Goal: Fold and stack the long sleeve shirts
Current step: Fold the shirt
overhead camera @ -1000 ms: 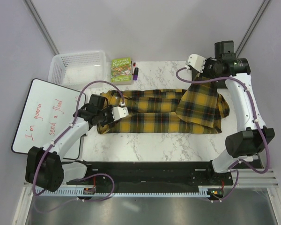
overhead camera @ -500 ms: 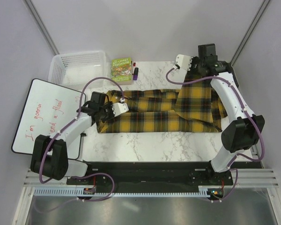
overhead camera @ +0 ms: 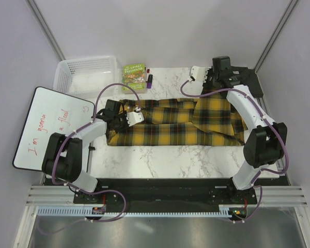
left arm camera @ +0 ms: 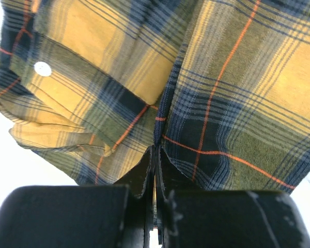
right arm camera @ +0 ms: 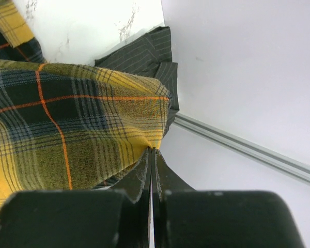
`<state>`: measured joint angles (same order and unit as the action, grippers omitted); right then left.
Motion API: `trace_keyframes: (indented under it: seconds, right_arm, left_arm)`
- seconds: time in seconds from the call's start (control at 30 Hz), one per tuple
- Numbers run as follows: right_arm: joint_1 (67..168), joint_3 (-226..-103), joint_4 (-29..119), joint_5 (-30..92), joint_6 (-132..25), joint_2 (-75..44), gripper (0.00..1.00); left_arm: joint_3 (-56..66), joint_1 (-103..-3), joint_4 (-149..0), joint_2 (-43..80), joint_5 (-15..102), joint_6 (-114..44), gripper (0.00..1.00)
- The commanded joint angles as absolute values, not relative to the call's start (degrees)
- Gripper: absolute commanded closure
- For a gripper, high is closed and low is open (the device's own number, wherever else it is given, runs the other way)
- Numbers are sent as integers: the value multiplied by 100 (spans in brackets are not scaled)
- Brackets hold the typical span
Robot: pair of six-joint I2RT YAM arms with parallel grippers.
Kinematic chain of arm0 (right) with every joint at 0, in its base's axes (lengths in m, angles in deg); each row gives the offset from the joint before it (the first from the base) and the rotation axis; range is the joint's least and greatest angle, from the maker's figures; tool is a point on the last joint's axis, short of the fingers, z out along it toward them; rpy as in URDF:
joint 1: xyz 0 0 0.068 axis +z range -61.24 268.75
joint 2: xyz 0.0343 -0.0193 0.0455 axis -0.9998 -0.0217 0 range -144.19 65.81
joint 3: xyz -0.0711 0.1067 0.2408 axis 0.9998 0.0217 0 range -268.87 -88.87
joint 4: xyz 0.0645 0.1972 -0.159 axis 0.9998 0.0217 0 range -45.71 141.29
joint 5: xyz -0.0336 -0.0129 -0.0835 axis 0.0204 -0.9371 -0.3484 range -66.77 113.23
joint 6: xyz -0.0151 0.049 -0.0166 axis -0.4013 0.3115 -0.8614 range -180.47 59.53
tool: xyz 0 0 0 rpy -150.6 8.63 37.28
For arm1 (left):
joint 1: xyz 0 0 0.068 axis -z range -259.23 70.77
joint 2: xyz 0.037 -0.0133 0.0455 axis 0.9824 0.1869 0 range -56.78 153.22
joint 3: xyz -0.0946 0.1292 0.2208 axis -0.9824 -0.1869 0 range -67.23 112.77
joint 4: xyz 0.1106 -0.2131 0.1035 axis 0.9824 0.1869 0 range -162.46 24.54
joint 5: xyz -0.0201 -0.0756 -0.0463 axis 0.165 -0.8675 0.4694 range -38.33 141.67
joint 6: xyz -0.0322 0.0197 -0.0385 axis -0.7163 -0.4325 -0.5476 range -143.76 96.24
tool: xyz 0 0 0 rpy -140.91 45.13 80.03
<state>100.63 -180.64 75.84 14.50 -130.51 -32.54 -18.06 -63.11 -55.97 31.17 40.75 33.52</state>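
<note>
A yellow-and-black plaid long sleeve shirt [overhead camera: 170, 124] lies stretched across the marble table [overhead camera: 160, 157]. My left gripper [overhead camera: 128, 112] is shut on a fold at the shirt's left end; close up, the jaws [left arm camera: 156, 151] pinch the plaid cloth [left arm camera: 222, 103] next to a white button [left arm camera: 42, 68]. My right gripper [overhead camera: 213, 87] is shut on the lifted corner of the shirt's right part at the back of the table; its jaws [right arm camera: 153, 150] clamp the plaid edge [right arm camera: 67, 129]. The dark charcoal shirt [right arm camera: 144, 51] lies folded behind that corner, by the wall.
A white plastic basket [overhead camera: 88, 72] stands at the back left. Beside it are a green book [overhead camera: 134, 76] and two markers [overhead camera: 149, 77]. A whiteboard [overhead camera: 54, 129] with red writing lies left of the table. Walls and a metal rail [right arm camera: 248, 150] close off the back right.
My right gripper has carried the shirt's corner leftward along the back of the table, drawing that part out flatter. My left gripper has shifted slightly back, still gripping the left end.
</note>
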Motion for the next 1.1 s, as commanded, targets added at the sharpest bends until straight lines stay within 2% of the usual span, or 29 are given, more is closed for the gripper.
trace_keyframes:
  seconds: [0.0, 0.1, 0.33, 1.07]
  right_arm:
    - [10176, -17782, 6469, 1216, -12955, -3158, 100]
    - [10334, -17739, 6276, 1128, -12903, -3245, 100]
    - [10624, -17176, 4808, 864, -12938, -3237, 100]
    - [11064, -17360, 3851, 267, -13131, -4151, 100]
  left_arm:
    - [-1722, -6332, -6060, 3024, 4262, 3091, 98]
    - [-1836, -6332, -5963, 2901, 4201, 2977, 96]
    - [-1898, -6341, -5901, 2786, 4157, 2792, 97]
    - [-1556, -6359, -5814, 3199, 4349, 2810, 96]
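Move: The right hand already holds the shirt's raised right part, some 20 cm above the table. The flat left part of the shirt has its middle about 31 cm to this hand's left, 13 cm back and 20 cm below; the dark folded shirt lies about 15 cm ahead and 14 cm to the right, the book 17 cm ahead and 42 cm left. From the left hand, down on the cloth, that flat part's middle is roughly 13 cm to the right, 1 cm ahead and 2 cm below. Still pinching the raised edge of the shirt, the right hand draws it left by about 8 cm and forward by about 5, away from over the right end and towards the flat left part, its fingertips tilting up some 15 degrees; it stays level at first, then sinks nearly 3 cm. The left hand stays put, shut fingertips still on the crease at the left end. ##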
